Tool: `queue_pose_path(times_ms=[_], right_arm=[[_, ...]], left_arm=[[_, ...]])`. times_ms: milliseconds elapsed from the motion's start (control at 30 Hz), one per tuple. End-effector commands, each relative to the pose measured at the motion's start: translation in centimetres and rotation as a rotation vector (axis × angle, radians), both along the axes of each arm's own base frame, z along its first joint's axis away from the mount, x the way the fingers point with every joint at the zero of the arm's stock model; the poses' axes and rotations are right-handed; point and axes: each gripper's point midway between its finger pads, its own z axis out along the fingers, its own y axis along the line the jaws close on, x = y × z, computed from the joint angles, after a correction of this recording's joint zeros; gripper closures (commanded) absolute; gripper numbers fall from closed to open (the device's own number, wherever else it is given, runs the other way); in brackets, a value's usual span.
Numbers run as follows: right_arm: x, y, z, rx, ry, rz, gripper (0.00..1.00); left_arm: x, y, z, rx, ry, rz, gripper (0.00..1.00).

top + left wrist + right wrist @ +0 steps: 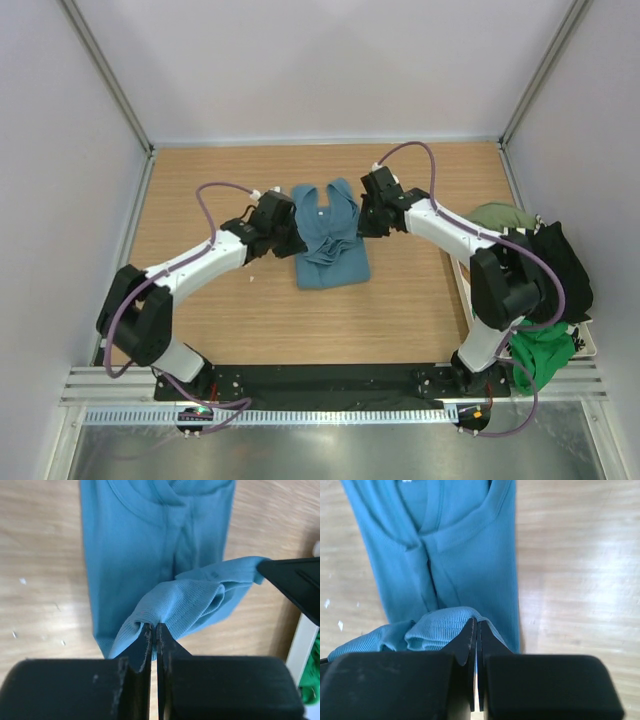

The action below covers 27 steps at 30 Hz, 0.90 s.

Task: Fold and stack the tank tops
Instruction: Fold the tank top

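Note:
A teal blue tank top lies folded lengthwise in the middle of the wooden table, its neckline toward the far side. My left gripper is shut on its left edge, and my right gripper is shut on its right edge. In the left wrist view, ribbed teal cloth bunches up from my shut left gripper. In the right wrist view, my right gripper pinches a lifted fold of the same cloth. The rest of the top lies flat beyond.
At the table's right edge a white tray carries a pile of other tank tops: bright green, black and olive. Bare wood surrounds the teal top. Grey walls enclose the table.

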Motion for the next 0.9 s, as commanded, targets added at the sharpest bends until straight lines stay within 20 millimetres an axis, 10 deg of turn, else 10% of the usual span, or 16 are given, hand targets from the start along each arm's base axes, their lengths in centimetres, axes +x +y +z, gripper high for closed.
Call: queue_pose_path(times_ms=[0,867], right_arm=[[3.3,-0.3,1.5,-0.035,-0.073,-0.024,0.99],[9.5,-0.5,-0.2,-0.019,-0.061,-0.068,0.99]], left_arm=[[2.5,1.3,-0.4,0.064,-0.012,0.000,1.00],[9.3,2.4,-2.9,0.048,0.050,0.003,1.00]])
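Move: From the left hand, which holds the tank top's left hem corner, the left shoulder strap lies about 13 cm ahead, straight out, and some 9 cm below; the collar is roughly 8 cm ahead and 4 cm right. From the right hand, holding the right hem corner, the right strap is about 10 cm ahead, 4 cm left and 8 cm below. The tank top's near edge lies some 8 cm behind the left hand and 7 cm to its right. Forward over the tank top go both hands together, about 8 cm, quick at first and then slower, carrying the pinched hem corners towards the shoulder straps. Both dip a few centimetres, rise a little and begin to sink again; the left also drifts 2.5 cm left, widening the hem between them. The fingers stay shut. ##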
